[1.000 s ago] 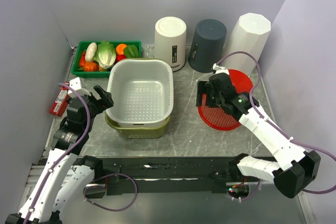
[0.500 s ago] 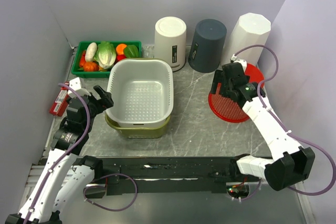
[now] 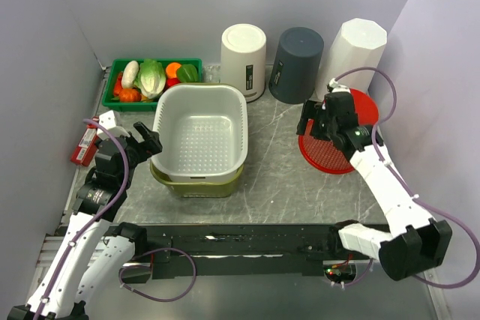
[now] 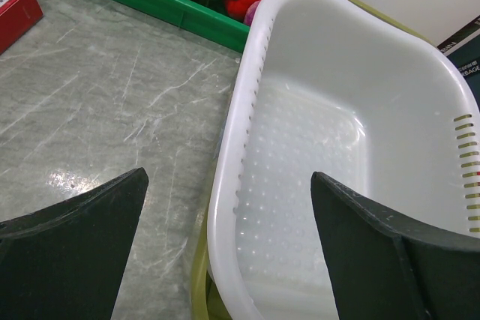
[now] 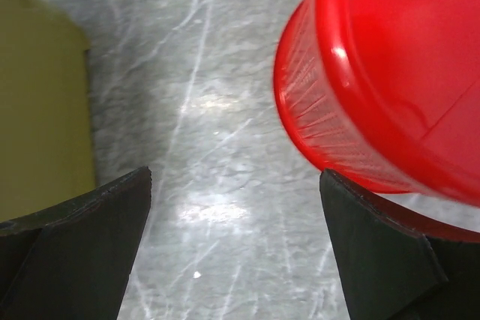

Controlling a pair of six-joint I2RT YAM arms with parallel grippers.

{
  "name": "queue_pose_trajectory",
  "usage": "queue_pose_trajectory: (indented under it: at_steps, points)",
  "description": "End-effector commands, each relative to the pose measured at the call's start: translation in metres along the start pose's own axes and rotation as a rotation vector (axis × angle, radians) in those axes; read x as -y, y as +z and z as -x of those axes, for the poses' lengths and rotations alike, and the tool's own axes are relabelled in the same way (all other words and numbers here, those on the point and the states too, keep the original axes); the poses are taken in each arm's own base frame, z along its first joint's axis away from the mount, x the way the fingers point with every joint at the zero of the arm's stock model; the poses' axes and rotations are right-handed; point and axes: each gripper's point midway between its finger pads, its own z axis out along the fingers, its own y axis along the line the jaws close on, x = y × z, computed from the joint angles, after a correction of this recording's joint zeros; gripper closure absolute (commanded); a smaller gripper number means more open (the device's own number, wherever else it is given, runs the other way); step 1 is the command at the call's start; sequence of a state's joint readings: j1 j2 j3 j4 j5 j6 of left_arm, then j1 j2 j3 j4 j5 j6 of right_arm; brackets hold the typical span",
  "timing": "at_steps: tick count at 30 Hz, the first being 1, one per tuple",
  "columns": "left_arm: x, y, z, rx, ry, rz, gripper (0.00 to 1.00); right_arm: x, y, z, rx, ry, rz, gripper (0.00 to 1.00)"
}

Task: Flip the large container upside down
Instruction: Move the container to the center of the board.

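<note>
The large container is a white perforated basin (image 3: 201,136) (image 4: 337,110) standing upright, nested in an olive tub (image 3: 196,185) (image 5: 41,110). My left gripper (image 3: 150,142) (image 4: 229,176) is open at the basin's left rim, one finger over the table and the other over the basin's inside, and it holds nothing. My right gripper (image 3: 309,127) (image 5: 235,175) is open over bare table between the tub and a red mesh basket (image 3: 341,151) (image 5: 390,73). The basket sits just right of its fingers.
A green tray (image 3: 120,63) (image 4: 150,1) of vegetables sits at the back left, with a red box (image 3: 85,145) (image 4: 15,1) by the left wall. A white cup (image 3: 244,61), a dark cup (image 3: 296,65) and a white faceted tub (image 3: 352,54) stand inverted at the back.
My right arm has swung right and toward the back. The red basket has shifted right, nearer the faceted tub. My left arm and the basin have stayed put.
</note>
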State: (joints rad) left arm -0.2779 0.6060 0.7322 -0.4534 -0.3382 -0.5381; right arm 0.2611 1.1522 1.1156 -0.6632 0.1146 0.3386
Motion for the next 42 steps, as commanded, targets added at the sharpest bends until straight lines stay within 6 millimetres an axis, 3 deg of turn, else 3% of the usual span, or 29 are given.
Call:
queue_pose_trajectory:
  at_steps: [1, 3, 10, 15, 18, 28, 34, 42]
  points:
    - [0.005, 0.0, 0.01, 0.033, -0.004, -0.021, 0.04, -0.024, -0.013, 0.017, 0.111, 0.044, 0.153, 0.01]
    - [0.006, 0.0, 0.01, 0.032, -0.004, -0.024, 0.04, -0.033, -0.011, 0.01, 0.086, 0.042, 0.206, 0.01]
    - [0.005, -0.001, 0.01, 0.035, -0.006, -0.022, 0.04, -0.024, 0.011, 0.014, 0.039, 0.018, 0.113, 0.01]
    - [0.005, -0.002, 0.012, 0.04, -0.008, -0.021, 0.04, -0.002, 0.027, 0.017, 0.019, -0.025, -0.03, 0.0]
    - [0.005, -0.002, 0.012, 0.04, -0.008, -0.02, 0.04, 0.007, 0.03, 0.021, 0.041, -0.078, -0.07, 0.0]
    - [0.004, -0.004, 0.014, 0.053, -0.014, -0.021, 0.04, 0.065, 0.037, 0.023, 0.013, -0.067, -0.278, 0.0]
    - [0.005, -0.005, 0.014, 0.052, -0.014, -0.026, 0.04, 0.062, 0.039, 0.027, 0.01, -0.059, -0.196, 0.0]
    - [0.005, -0.004, 0.012, 0.044, -0.011, -0.025, 0.04, 0.086, 0.041, 0.022, -0.029, 0.016, -0.243, 0.0]
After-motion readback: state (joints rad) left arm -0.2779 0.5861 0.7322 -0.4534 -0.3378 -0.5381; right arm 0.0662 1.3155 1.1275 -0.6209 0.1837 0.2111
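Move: The red basket stands upside down beside the right hand, its middle some 12 cm to the right, 3 cm ahead and 5 cm lower. The dark bin stands about 19 cm ahead of this hand and 3 cm to its left; the white eight-sided bin is 18 cm ahead and 11 cm to its right. From the left hand, the red basket lies roughly 57 cm right and 6 cm ahead. The open right hand edges left, sinks about 4 cm, then sweeps some 10 cm right, pushing the red basket along. ##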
